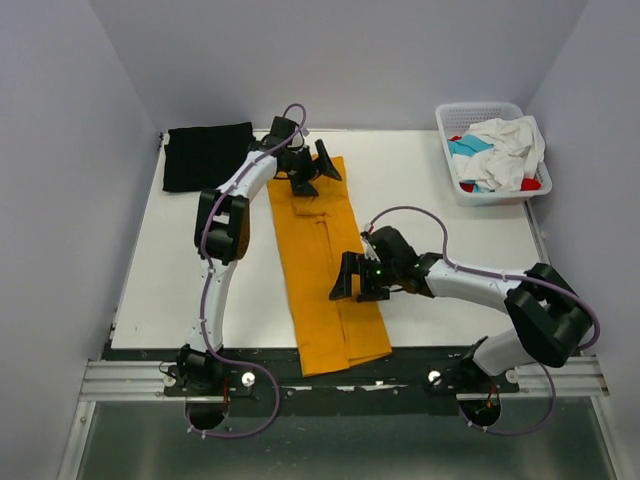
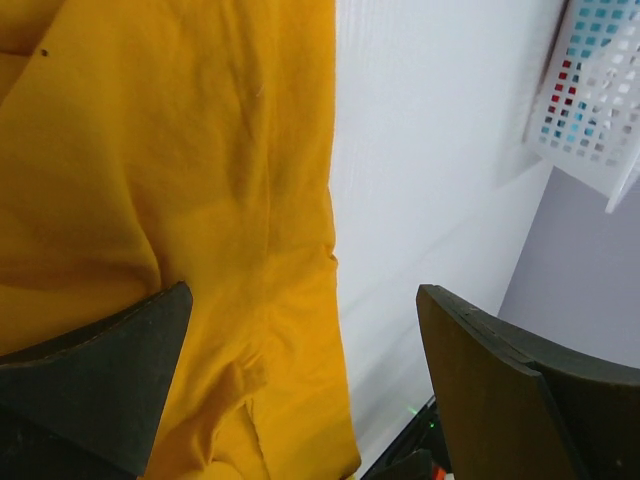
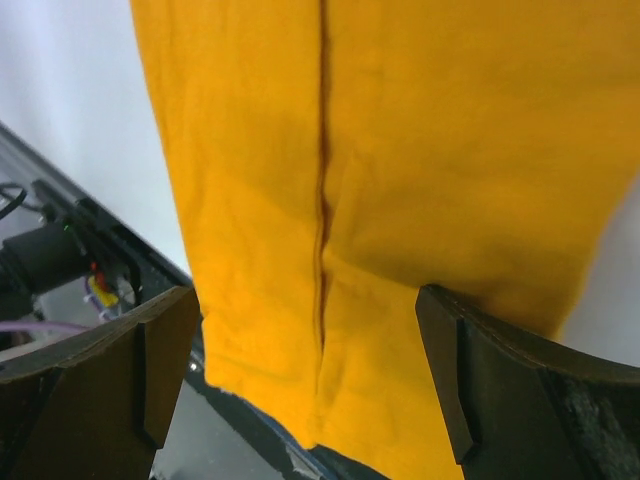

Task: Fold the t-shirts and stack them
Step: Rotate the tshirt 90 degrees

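Observation:
A mustard-orange t-shirt (image 1: 322, 268) lies folded into a long narrow strip down the middle of the white table (image 1: 440, 210), its near end hanging over the front edge. My left gripper (image 1: 312, 173) is open and empty above the strip's far end; the cloth (image 2: 150, 180) fills the left half of its view. My right gripper (image 1: 358, 278) is open and empty above the strip's near half, and its view shows the cloth (image 3: 400, 130) with a lengthwise fold line. A folded black t-shirt (image 1: 207, 156) lies at the far left corner. White, teal and red shirts (image 1: 500, 152) are heaped in the basket.
A white lattice basket (image 1: 470, 190) stands at the far right corner; it also shows in the left wrist view (image 2: 595, 90). Grey walls close in the table on three sides. A metal rail (image 1: 340, 378) with the arm bases runs along the front edge.

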Controlling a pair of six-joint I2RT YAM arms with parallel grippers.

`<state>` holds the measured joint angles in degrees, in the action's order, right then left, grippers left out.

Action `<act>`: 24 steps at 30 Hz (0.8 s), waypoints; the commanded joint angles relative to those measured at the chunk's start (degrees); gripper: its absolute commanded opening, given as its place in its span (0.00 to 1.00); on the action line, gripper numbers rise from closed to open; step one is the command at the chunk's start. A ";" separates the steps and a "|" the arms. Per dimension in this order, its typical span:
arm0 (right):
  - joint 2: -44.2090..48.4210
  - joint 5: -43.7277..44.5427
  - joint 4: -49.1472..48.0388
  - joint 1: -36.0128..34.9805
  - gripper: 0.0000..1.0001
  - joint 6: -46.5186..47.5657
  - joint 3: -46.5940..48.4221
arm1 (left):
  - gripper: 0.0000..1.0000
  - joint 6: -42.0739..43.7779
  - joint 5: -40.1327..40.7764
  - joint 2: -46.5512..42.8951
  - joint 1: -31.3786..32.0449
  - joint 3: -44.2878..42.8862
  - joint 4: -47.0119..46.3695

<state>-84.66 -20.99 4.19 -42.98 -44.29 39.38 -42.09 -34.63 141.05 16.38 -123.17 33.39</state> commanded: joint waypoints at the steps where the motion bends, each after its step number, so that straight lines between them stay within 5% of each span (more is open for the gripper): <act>1: 2.03 12.69 8.86 0.28 1.00 3.73 3.93 | 0.99 4.03 -5.98 -2.02 0.49 -1.08 0.67; 7: 2.79 23.10 5.91 0.31 1.00 3.47 8.06 | 0.99 5.44 -9.26 -8.26 0.54 -4.93 -0.72; 10: 0.82 28.84 2.28 0.40 1.00 5.49 11.68 | 0.99 7.74 -4.49 -16.29 0.58 -0.39 1.89; 14: -7.85 35.13 0.92 1.48 1.00 9.32 20.22 | 0.99 7.69 12.38 -37.99 -0.04 23.73 -3.00; 19: -23.17 29.14 -0.23 4.60 1.00 15.24 34.93 | 0.99 2.76 34.83 -61.92 -1.16 56.59 -10.31; 24: -38.91 26.51 -0.88 7.22 1.00 18.09 51.84 | 0.99 -2.77 33.14 -77.25 -1.00 80.07 -18.59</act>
<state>-114.21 6.92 4.08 -37.47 -30.76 81.21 -39.90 -7.44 67.40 15.31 -59.51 20.40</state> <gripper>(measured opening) 0.998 0.983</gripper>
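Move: The bunched fold near the orange t-shirt's far end lies about 25 cm ahead of the right hand and 5 cm to its left, some 4 cm lower. From the left hand it is about 7 cm back, neither left nor right, again roughly 4 cm below. The black folded t-shirt lies some 34 cm left and 7 cm ahead of the left hand; the laundry basket stands about 40 cm ahead and 44 cm to the right of the right hand. The left hand, after a moment's lingering, comes free of the far end of the orange t-shirt and climbs steeply while swinging back and to the left, some 18 cm back and about as high at its peak before dipping a little, clearing the cloth with its fingers still wide open. The right hand leaves the cloth's near half and sweeps about 25 cm forward along the shirt to its bunched fold, arcing up over the cloth and starting down again at the end, open fingers tilting up by some 30 degrees to point farther forward. ##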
